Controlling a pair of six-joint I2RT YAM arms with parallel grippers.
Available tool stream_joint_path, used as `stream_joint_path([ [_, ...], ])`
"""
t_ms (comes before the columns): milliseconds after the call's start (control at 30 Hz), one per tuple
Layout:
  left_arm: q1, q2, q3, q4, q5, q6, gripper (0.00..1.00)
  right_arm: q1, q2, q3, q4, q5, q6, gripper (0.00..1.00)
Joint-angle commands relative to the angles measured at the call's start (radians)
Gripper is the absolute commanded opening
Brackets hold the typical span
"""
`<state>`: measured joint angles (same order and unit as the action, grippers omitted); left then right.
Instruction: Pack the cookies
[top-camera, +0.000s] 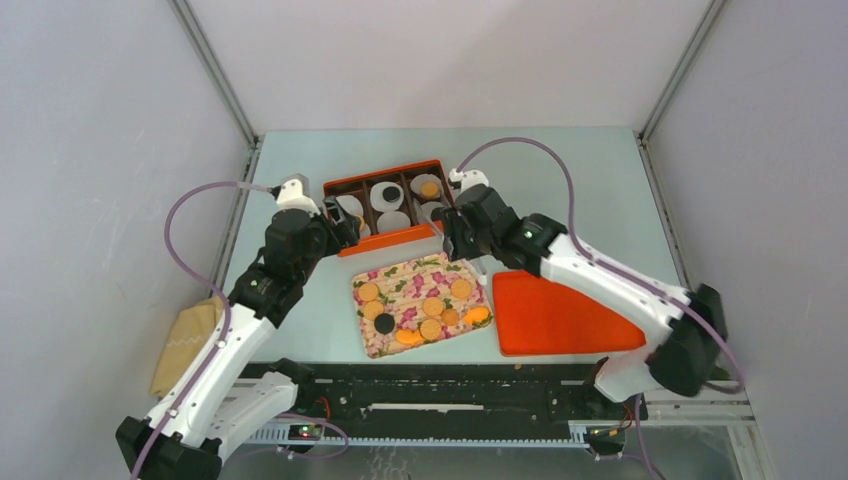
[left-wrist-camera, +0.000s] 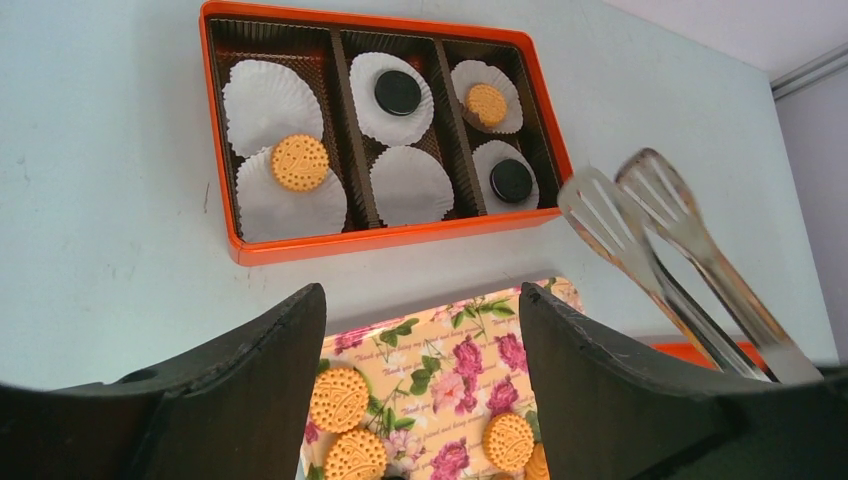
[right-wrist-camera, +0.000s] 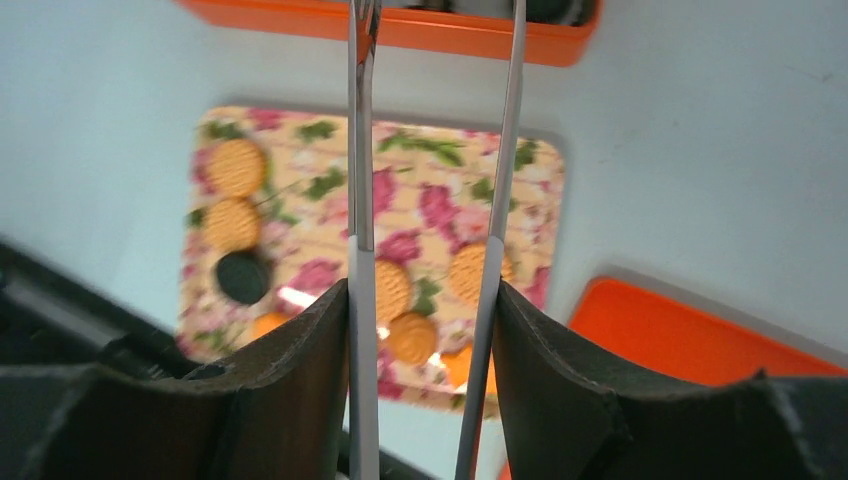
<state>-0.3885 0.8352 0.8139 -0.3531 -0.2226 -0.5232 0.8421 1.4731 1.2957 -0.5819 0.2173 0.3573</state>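
Several cookies (top-camera: 433, 306), mostly golden and one dark, lie on the floral tray (top-camera: 395, 275). In the orange box (left-wrist-camera: 232, 150), two golden cookies (left-wrist-camera: 300, 162) and two dark ones (left-wrist-camera: 398, 92) rest on white paper liners. My left gripper (left-wrist-camera: 420, 292) hangs open and empty at the left end of the box. My right gripper (right-wrist-camera: 422, 285) is shut on metal tongs (right-wrist-camera: 360, 150), whose blades (left-wrist-camera: 640, 215) stand slightly apart with nothing between them, between tray and box.
An orange lid (top-camera: 555, 315) lies flat to the right of the tray. A tan cloth (top-camera: 185, 345) sits at the table's left edge. Two liners (left-wrist-camera: 410, 185) in the box hold nothing. Grey walls close in the table.
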Motion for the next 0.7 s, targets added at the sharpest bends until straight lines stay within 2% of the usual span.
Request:
stream_joint_path([
  [0, -0.001, -0.024, 0.029, 0.037, 0.027, 0.002, 0.76, 0.123, -0.172, -0.034, -0.087, 0.066, 0.069, 0.57],
  [367, -0.003, -0.033, 0.005, 0.053, 0.105, -0.038, 0.75, 0.381, -0.32, -0.321, -0.23, 0.134, 0.38, 0.56],
  [667, -0.006, -0.066, -0.008, 0.055, 0.12, -0.049, 0.75, 0.466, -0.309, -0.369, -0.281, 0.191, 0.481, 0.56],
])
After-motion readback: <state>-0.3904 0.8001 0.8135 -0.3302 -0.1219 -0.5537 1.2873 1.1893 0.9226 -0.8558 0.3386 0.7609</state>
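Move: The swirled cookie on the flowered tray lies about 8 cm back from my right hand, straight in line and some 18 cm below. A plain round cookie sits roughly 3 cm to my hand's left and 10 cm back, and the nearer fish cookie about 7 cm right and 6 cm back. The cookie box is some 20 cm ahead and 12 cm left. From my left hand the swirled cookie is about 18 cm right and 8 cm back. Still gripping the tongs, my right hand sweeps back about 18 cm from the box over the tray, first rising some 4 cm, then sinking about 12 cm and easing right, tipping further down by roughly 15 degrees. That brings the tongs' tips down near the swirled cookie and slows to a near stop. My empty left hand drifts a couple of centimetres right and up, fingers staying open. ##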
